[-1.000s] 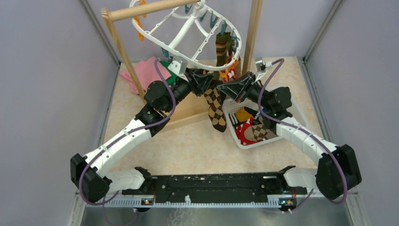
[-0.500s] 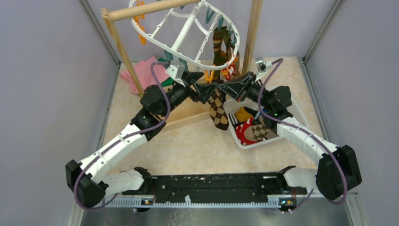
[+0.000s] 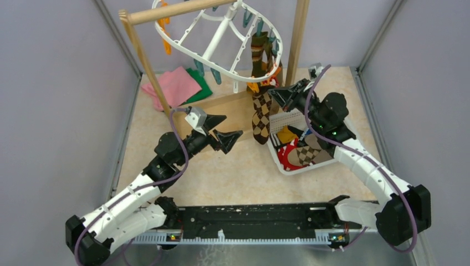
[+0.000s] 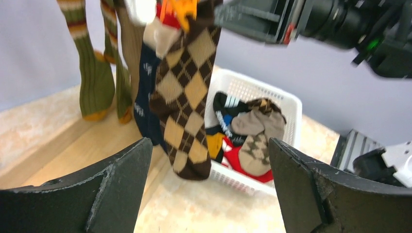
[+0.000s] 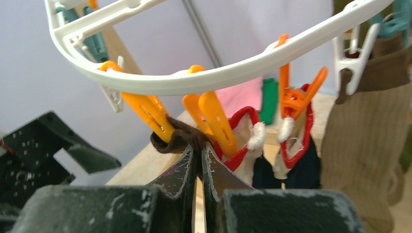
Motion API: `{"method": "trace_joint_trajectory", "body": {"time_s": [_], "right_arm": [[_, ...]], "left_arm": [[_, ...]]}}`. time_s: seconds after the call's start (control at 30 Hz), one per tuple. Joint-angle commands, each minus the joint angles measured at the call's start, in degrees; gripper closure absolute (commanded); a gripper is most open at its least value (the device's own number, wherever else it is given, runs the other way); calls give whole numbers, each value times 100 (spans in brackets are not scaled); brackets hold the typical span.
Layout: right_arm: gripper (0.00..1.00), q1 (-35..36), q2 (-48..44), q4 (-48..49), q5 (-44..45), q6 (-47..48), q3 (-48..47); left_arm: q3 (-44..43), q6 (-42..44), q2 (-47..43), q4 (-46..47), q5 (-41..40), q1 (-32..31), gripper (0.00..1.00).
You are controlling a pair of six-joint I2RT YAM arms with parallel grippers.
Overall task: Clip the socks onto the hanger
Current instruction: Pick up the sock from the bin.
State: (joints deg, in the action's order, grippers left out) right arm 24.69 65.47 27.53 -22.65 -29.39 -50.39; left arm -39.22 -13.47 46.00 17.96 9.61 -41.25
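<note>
The white oval hanger [image 3: 220,71] hangs from the wooden pole. A brown argyle sock [image 3: 260,119] dangles from its near rim [image 5: 194,80], its cuff [image 5: 177,138] pinched in an orange clip [image 5: 216,121]. My right gripper [image 3: 273,94] is shut on that cuff [image 5: 199,147] just under the clip. My left gripper [image 3: 229,126] is open and holds nothing; it hangs over the table to the left of the argyle sock [image 4: 187,92]. Brown-green striped socks [image 4: 94,77], a navy sock [image 4: 145,92] and red-and-white socks [image 5: 243,141] hang beside it.
A white perforated basket [image 3: 285,119] with several loose socks [image 3: 296,152] sits under my right arm. The rack's wooden base board [image 3: 221,108] and posts [image 3: 296,39] stand behind the grippers. Folded pink [image 3: 174,86] and green [image 3: 200,84] cloths lie at the back left.
My left gripper has opened and drawn back toward the near left, away from the hanger's rim. The right gripper has stayed shut on the argyle sock's cuff and shifted slightly back.
</note>
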Motion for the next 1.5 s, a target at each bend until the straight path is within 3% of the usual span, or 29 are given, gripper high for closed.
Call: {"method": "trace_joint_trajectory", "body": {"time_s": [0.0,0.17,0.27,0.6,0.67,0.7,0.77,1.07,1.23,1.47], "right_arm": [[92,-124,-4,-429,489,449,-511],[65,-131,-120,-660,349,557,-509],[54,-131,-464,-815,187,641,-291],[34,-131,-2092,-1708,625,1518,981],[22,-127,-2348,-1711,792,1590,1345],[11,-125,-2441,-1746,910,1577,1469],[2,-132,-2534,-1887,1094,1530,1630],[1,-131,-2335,-2638,2365,995,1715],[2,-126,-2085,-2863,3022,881,1643],[6,-131,-930,-3703,3622,882,991]], "left_arm": [[473,189,-221,430,-91,-14,5],[871,398,-212,630,-165,-16,2],[1064,456,-181,740,-69,-14,1],[1853,-86,-201,1658,389,-14,1],[1918,-320,-229,1649,381,-17,1],[1912,-409,-238,1588,329,-14,1],[1892,-540,-252,1329,169,-6,1],[2243,-1374,-66,1488,161,305,1],[2116,-1258,332,1366,64,419,2],[1923,-1048,866,1531,-127,474,2]]}}
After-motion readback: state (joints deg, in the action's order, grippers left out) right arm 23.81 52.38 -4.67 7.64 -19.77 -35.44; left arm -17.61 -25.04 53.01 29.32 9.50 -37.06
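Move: The red sock at the bin's near left lies about 6 cm back, 9 cm right and 32 cm below the right hand. In the bin at much the same height, the yellow sock is roughly 3 cm ahead and 7 cm right of that hand, the grey-brown sock level with it and 19 cm right. The clipped argyle sock hangs 2 cm back, 3 cm left, its middle 13 cm lower. From the left hand the red sock is about 24 cm right, 3 cm ahead and 30 cm down. The right fingers, shut on the argyle sock's cuff under the orange clips, open wide and let go as the hand eases slightly forward, then draws back about 7 cm from the hanger, before going down some 18 cm and 12 cm to the right with a little forward, the wrist swinging clockwise and tipping down to bring the open fingers over the socks in the bin, touching none. Meanwhile the empty left hand, already open and clear of the hanger, sinks about 17 cm in front of it and tips its fingers down some 20 degrees. ##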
